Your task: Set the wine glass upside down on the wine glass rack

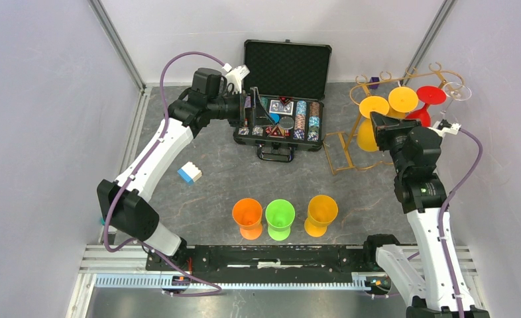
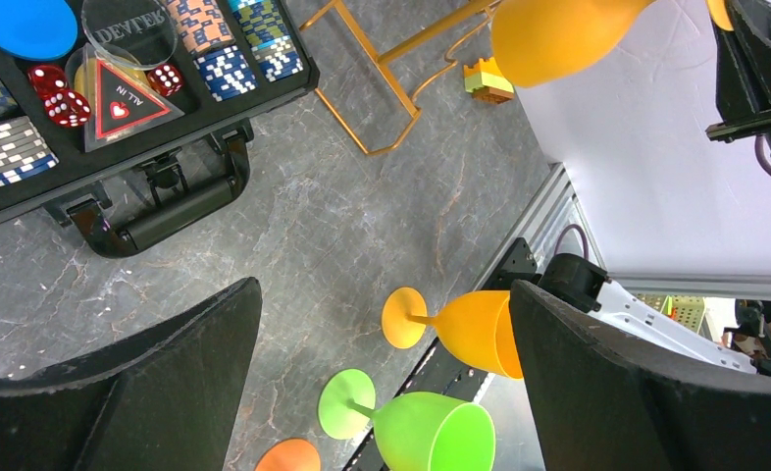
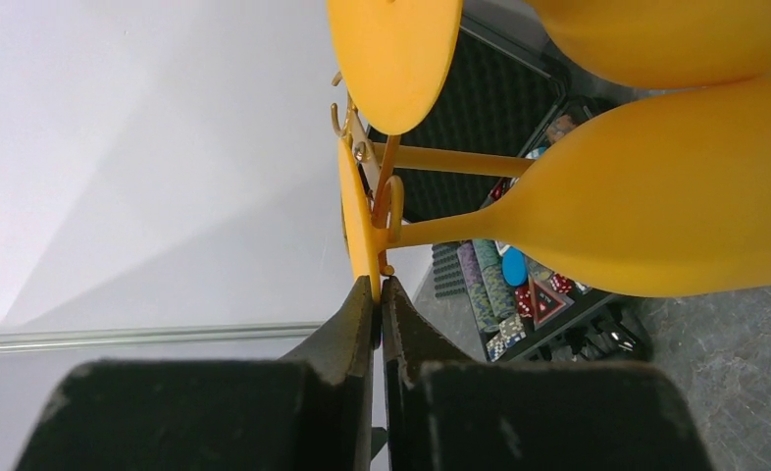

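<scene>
The gold wire wine glass rack (image 1: 341, 156) stands at the right rear of the table. Three coloured glasses and a clear one hang upside down from its top rails. The leftmost is a yellow wine glass (image 1: 374, 106), and my right gripper (image 3: 379, 289) is shut on the thin edge of its foot (image 3: 359, 216). Its stem runs through a rack hook (image 3: 393, 196) and its bowl (image 3: 656, 196) hangs below. In the top view the right gripper's fingers show at the glass's foot. My left gripper (image 1: 251, 109) hovers wide open over the poker chip case (image 1: 288, 66), holding nothing.
An orange glass (image 1: 248, 215), a green one (image 1: 279, 215) and a yellow one (image 1: 321, 212) stand upright near the front edge. A blue and white block (image 1: 189, 173) lies at left. A second yellow glass (image 1: 404, 99), a red (image 1: 430, 96) and a clear one (image 1: 457, 91) hang on the rack.
</scene>
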`<state>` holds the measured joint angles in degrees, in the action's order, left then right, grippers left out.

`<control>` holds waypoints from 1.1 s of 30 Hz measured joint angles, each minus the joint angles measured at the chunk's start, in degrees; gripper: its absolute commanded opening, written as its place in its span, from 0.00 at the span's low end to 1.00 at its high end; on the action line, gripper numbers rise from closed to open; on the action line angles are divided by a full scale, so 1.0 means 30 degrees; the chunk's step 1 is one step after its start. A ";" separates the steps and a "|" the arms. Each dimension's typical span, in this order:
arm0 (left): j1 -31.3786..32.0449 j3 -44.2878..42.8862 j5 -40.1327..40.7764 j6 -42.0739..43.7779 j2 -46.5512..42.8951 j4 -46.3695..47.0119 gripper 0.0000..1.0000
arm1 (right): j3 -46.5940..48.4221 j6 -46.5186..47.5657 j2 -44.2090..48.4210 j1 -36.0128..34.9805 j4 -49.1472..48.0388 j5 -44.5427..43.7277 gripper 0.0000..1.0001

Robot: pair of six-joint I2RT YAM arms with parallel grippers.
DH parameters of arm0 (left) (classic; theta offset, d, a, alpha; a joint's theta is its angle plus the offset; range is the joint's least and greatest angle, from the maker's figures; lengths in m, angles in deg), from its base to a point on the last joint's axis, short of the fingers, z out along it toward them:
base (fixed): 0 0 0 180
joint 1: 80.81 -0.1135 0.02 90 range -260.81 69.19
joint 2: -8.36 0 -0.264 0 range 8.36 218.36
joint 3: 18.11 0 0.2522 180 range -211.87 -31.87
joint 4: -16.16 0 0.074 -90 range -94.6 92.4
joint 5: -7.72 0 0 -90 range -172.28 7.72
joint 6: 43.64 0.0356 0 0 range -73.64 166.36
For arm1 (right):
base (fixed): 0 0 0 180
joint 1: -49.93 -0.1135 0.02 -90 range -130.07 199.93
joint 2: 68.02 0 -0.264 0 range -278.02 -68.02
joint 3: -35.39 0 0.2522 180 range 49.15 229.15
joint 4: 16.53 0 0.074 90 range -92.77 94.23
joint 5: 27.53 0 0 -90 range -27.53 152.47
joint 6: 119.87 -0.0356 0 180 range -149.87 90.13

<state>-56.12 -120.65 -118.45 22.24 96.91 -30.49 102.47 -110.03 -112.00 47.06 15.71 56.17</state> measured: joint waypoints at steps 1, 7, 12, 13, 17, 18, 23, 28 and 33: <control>-0.0015 0.0000 0.0007 0.0000 0.0000 0.0000 1.00 | -0.0051 -0.0029 -0.0015 0.0015 -0.0153 0.0044 0.15; -0.0080 0.0000 0.0022 0.0000 0.0000 0.0000 1.00 | -0.0342 -0.0146 -0.0015 0.0015 -0.0627 0.0692 0.27; -0.0080 0.0000 0.0029 0.0007 0.0000 0.0000 1.00 | -0.0685 -0.0189 0.0015 0.0015 -0.0758 0.1107 0.36; -0.0080 0.0000 0.0022 0.0007 0.0000 0.0000 1.00 | -0.0736 -0.0175 0.0015 0.0015 -0.0780 0.1246 0.38; -0.0080 0.0000 0.0022 0.0007 0.0000 0.0000 1.00 | -0.0882 -0.0175 0.0073 0.0015 -0.0860 0.1552 0.49; -0.0080 0.0000 0.0029 0.0007 0.0000 0.0000 1.00 | -0.0918 -0.0168 0.0117 0.0015 -0.0860 0.1647 0.52; -0.0080 0.0000 0.0022 0.0007 0.0000 0.0007 1.00 | -0.1268 0.0284 0.0503 0.0015 -0.1071 0.2586 0.61; -0.0080 0.0000 0.0000 -0.0007 0.0000 0.0022 1.00 | -0.1887 0.0925 0.0852 0.0015 -0.1945 0.3687 0.67; -0.0080 0.0000 -0.0095 -0.0233 0.0000 0.0117 1.00 | -0.2412 0.1559 0.1166 0.0015 -0.2528 0.4772 0.70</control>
<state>-56.36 -120.65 -118.73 21.54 96.91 -30.14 95.24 -105.35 -108.51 47.10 8.13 70.48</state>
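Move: My right hand still pinches the foot of the yellow glass hanging upside down on the rack; the glass's middle is about 3 cm ahead, level sideways, and some 9 cm below. A second yellow glass hangs roughly 7 cm to the right and 5 cm ahead, with the red one about 14 cm right and 6 cm ahead, both at the same height. From my left hand, the pinched glass is some 28 cm right, 1 cm ahead and about 4 cm lower. I let go of the yellow glass's foot, opening my right fingers to about two thirds, and sink about 1 cm beside the rack as I begin to slide left. Then I draw off faster, about 4 cm left in all and slightly back, swinging the hand some 15 degrees counter-clockwise so the open fingertips come clear of the foot. ##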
